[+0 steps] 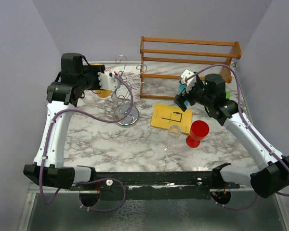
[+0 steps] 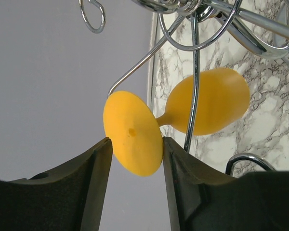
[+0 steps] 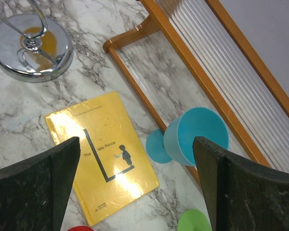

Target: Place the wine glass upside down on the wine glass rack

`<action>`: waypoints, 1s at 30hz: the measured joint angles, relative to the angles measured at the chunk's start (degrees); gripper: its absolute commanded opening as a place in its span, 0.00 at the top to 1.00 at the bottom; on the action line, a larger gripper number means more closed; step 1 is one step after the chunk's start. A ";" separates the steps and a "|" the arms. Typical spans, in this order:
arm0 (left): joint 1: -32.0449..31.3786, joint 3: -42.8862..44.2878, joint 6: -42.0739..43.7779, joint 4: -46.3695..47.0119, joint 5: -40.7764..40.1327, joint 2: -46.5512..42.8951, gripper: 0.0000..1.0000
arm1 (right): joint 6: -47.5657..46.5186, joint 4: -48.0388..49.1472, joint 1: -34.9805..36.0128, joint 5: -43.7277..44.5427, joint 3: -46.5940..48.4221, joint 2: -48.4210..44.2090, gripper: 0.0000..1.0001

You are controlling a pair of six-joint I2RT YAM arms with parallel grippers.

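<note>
A yellow wine glass (image 2: pixel 212 101) hangs upside down on the silver wire wine glass rack (image 2: pixel 196 72), its round foot up in a wire arm. In the top view the glass (image 1: pixel 104 93) shows at the left side of the rack (image 1: pixel 126 115) at the back left. My left gripper (image 2: pixel 136 142) is open around the foot: the right finger touches its rim and a gap shows at the left finger. My right gripper (image 3: pixel 136 144) hangs wide open and holds nothing, above a yellow book (image 3: pixel 101 154) and a teal glass (image 3: pixel 195 134).
An orange wooden slatted rack (image 1: pixel 190 60) stands at the back. A red glass (image 1: pixel 197 133) and a clear glass (image 1: pixel 173 137) stand near the book (image 1: pixel 171 118). A green glass (image 3: pixel 195 221) sits by the teal one.
</note>
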 measured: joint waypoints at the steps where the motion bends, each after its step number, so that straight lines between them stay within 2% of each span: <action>1: 0.00 0.02 -0.17 0.04 -0.02 -0.15 0.48 | -0.04 0.02 0.00 1.16 0.00 0.31 0.01; 6: 0.02 1.75 -1.84 -0.50 -0.04 -0.24 0.38 | 0.20 -0.55 0.00 5.77 1.44 3.32 0.02; 13: 0.00 4.24 -3.67 -1.95 -0.17 -0.70 0.34 | 2.58 -3.28 -0.81 11.80 6.23 8.17 0.06; 15: 0.00 4.61 -4.46 -2.32 -0.31 -0.92 0.32 | 3.96 -4.33 -2.05 12.70 8.48 9.84 0.10; 19: 0.00 5.77 -8.11 -2.01 -0.68 -1.68 0.15 | 5.88 -5.57 -4.50 13.66 11.56 12.35 0.24; 21: -0.04 6.23 -12.04 -0.55 -1.33 -2.32 0.11 | 6.93 -6.60 -5.75 13.94 13.38 13.86 0.29; 30: -0.24 6.45 -31.50 8.37 -3.80 -6.05 0.07 | 10.25 -12.04 -9.90 14.05 20.50 21.05 0.48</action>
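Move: The left hand's half-open fingers are around the foot of the orange wine glass, which hangs upside down with its middle about 8 cm below, 2 cm ahead and 1 cm right; the metal glass rack's middle is 8 cm right, level, 12 cm below. From the right hand the blue glass is some 11 cm ahead, 4 right, 13 below; the green glass 14 cm right of it and 5 nearer, the wooden rack's middle 10 cm beyond it. The left fingers come free of the orange glass's foot, spreading from half to almost wide open as the hand rises about 10 cm, drawing back slightly, its right side rolling up some 30 degrees. Meanwhile the empty right hand travels forward and right, sinking slightly, towards the blue glass's rim, turning clockwise and tipping down while its fingers narrow to about half open, without visible contact. ##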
